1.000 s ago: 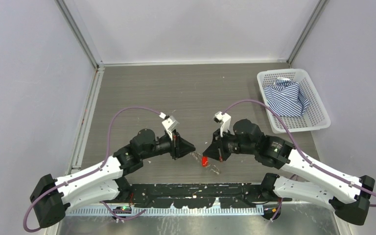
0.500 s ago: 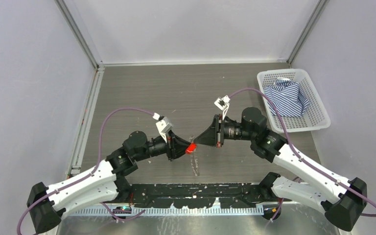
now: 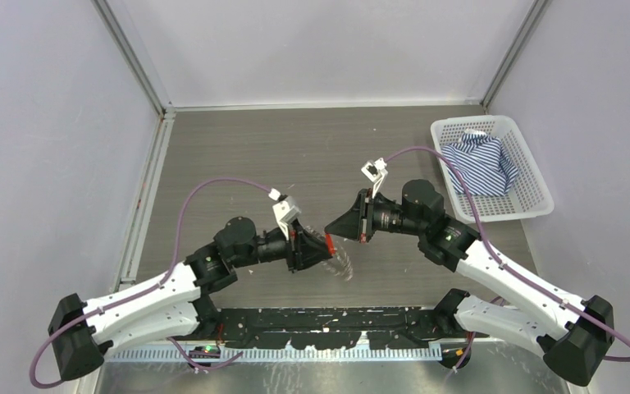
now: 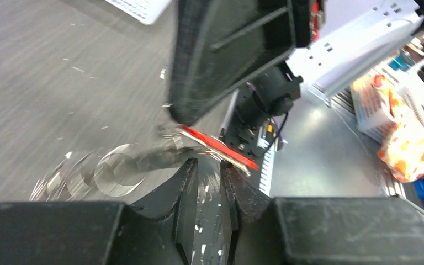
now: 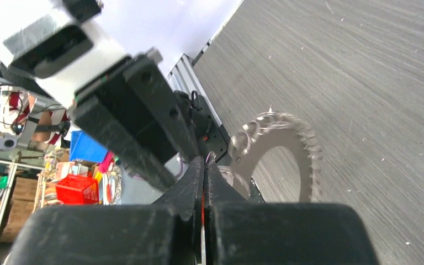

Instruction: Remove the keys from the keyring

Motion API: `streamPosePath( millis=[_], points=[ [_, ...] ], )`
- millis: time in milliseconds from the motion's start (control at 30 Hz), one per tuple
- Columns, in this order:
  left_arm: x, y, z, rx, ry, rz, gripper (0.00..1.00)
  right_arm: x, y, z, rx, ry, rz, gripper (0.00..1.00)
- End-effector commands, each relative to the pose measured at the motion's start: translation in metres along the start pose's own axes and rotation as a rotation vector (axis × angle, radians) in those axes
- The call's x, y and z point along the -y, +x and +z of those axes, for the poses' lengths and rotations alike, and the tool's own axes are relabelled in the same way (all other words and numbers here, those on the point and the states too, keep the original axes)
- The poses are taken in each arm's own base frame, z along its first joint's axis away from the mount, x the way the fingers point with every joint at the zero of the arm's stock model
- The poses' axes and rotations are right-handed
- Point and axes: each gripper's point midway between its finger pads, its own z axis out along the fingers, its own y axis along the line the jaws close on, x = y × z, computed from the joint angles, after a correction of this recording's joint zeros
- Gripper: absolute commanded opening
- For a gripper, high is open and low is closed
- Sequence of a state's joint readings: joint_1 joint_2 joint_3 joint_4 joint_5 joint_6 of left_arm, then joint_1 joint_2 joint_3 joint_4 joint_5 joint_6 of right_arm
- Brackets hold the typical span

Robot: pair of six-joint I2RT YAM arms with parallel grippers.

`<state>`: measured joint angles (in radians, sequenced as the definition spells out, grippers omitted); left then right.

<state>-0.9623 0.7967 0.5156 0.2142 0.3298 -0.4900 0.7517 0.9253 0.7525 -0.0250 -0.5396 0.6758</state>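
Observation:
The keyring (image 3: 343, 264) hangs blurred between my two grippers, well above the table, with small silvery keys (image 5: 309, 160) fringing it like saw teeth. My right gripper (image 3: 338, 229) is shut on the flat red-headed key (image 3: 328, 243); a thin red edge shows between its fingers in the right wrist view (image 5: 205, 161). My left gripper (image 3: 317, 250) is right below the red key (image 4: 215, 146). Its jaws stand a narrow gap apart in the left wrist view (image 4: 207, 164), with nothing between them. The ring and keys (image 4: 160, 156) smear just past its left fingertip.
A white plastic basket (image 3: 533, 176) with a blue striped cloth (image 3: 480, 164) stands at the back right. A black rail (image 3: 328, 324) runs along the near edge by the arm bases. Metal frame posts line the left and back sides.
Both grippers were already well above the table a second ago. Since half a second ago the left gripper has shifted right under the red key, and the ring now swings.

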Motion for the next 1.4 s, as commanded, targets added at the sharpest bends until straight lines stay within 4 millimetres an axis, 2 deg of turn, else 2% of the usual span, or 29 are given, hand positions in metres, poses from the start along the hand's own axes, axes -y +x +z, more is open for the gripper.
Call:
streamPosePath(
  millis=[0, 67, 167, 233, 300, 367, 500, 667, 767, 967, 1167, 1367],
  points=[
    [0.036, -0.020, 0.010, 0.028, 0.128, 0.060, 0.24, -0.020, -0.031, 0.002, 0.128, -0.069, -0.066, 0.01],
    [0.021, -0.022, 0.009, 0.045, 0.038, 0.062, 0.25, -0.026, -0.031, 0.002, 0.125, -0.097, -0.067, 0.01],
    [-0.005, -0.027, -0.006, 0.086, -0.123, 0.093, 0.27, -0.038, -0.031, -0.003, 0.112, -0.139, -0.078, 0.01],
    [-0.011, -0.035, -0.019, 0.122, -0.171, 0.128, 0.28, -0.046, -0.029, -0.008, 0.096, -0.165, -0.090, 0.01],
    [-0.005, -0.044, -0.033, 0.141, -0.166, 0.175, 0.28, -0.054, -0.028, -0.012, 0.077, -0.189, -0.099, 0.01],
    [0.010, -0.054, -0.046, 0.172, -0.121, 0.213, 0.29, -0.062, -0.027, -0.016, 0.062, -0.215, -0.109, 0.01],
    [0.020, -0.057, -0.059, 0.156, -0.091, 0.248, 0.31, -0.074, -0.030, -0.021, 0.056, -0.253, -0.126, 0.01],
    [0.023, -0.056, -0.051, 0.145, -0.058, 0.295, 0.40, -0.090, -0.029, -0.026, 0.019, -0.320, -0.138, 0.01],
    [0.025, -0.065, -0.045, 0.179, -0.045, 0.342, 0.45, -0.102, -0.026, -0.030, -0.013, -0.371, -0.135, 0.01],
    [0.035, -0.071, -0.046, 0.209, 0.013, 0.434, 0.56, -0.122, -0.027, -0.043, -0.043, -0.447, -0.145, 0.01],
    [0.054, -0.070, -0.043, 0.172, 0.112, 0.454, 0.67, -0.131, -0.028, -0.048, -0.062, -0.463, -0.164, 0.01],
    [0.062, -0.082, -0.046, 0.202, 0.135, 0.527, 0.76, -0.137, -0.028, -0.055, -0.078, -0.468, -0.171, 0.01]
  ],
)
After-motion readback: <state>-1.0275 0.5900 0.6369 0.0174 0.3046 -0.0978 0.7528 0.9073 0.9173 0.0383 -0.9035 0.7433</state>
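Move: The red-tagged key hangs from the shut right fingertips, its middle roughly 3 cm back of the right hand and 2 cm below. From the left hand, whose fingers are slightly apart, the key is some 2 cm to the right, 1 cm ahead and 1 cm higher. The big metal ring hangs with its centre about 3 cm back, 1 cm right and 7 cm below the right hand. After a jog of about 1 cm back and right, the left hand backs off leftward from the key and up, ending some 6.5 cm higher and a little left and back, while its fingers spread wide and it rolls about 25 degrees, forward side rising. The right hand keeps its shut hold on the key's small ring and carries it up about 9 cm and back some 6.5, swinging its fingertips back towards the base by roughly 20 degrees and tipping them slightly up. ##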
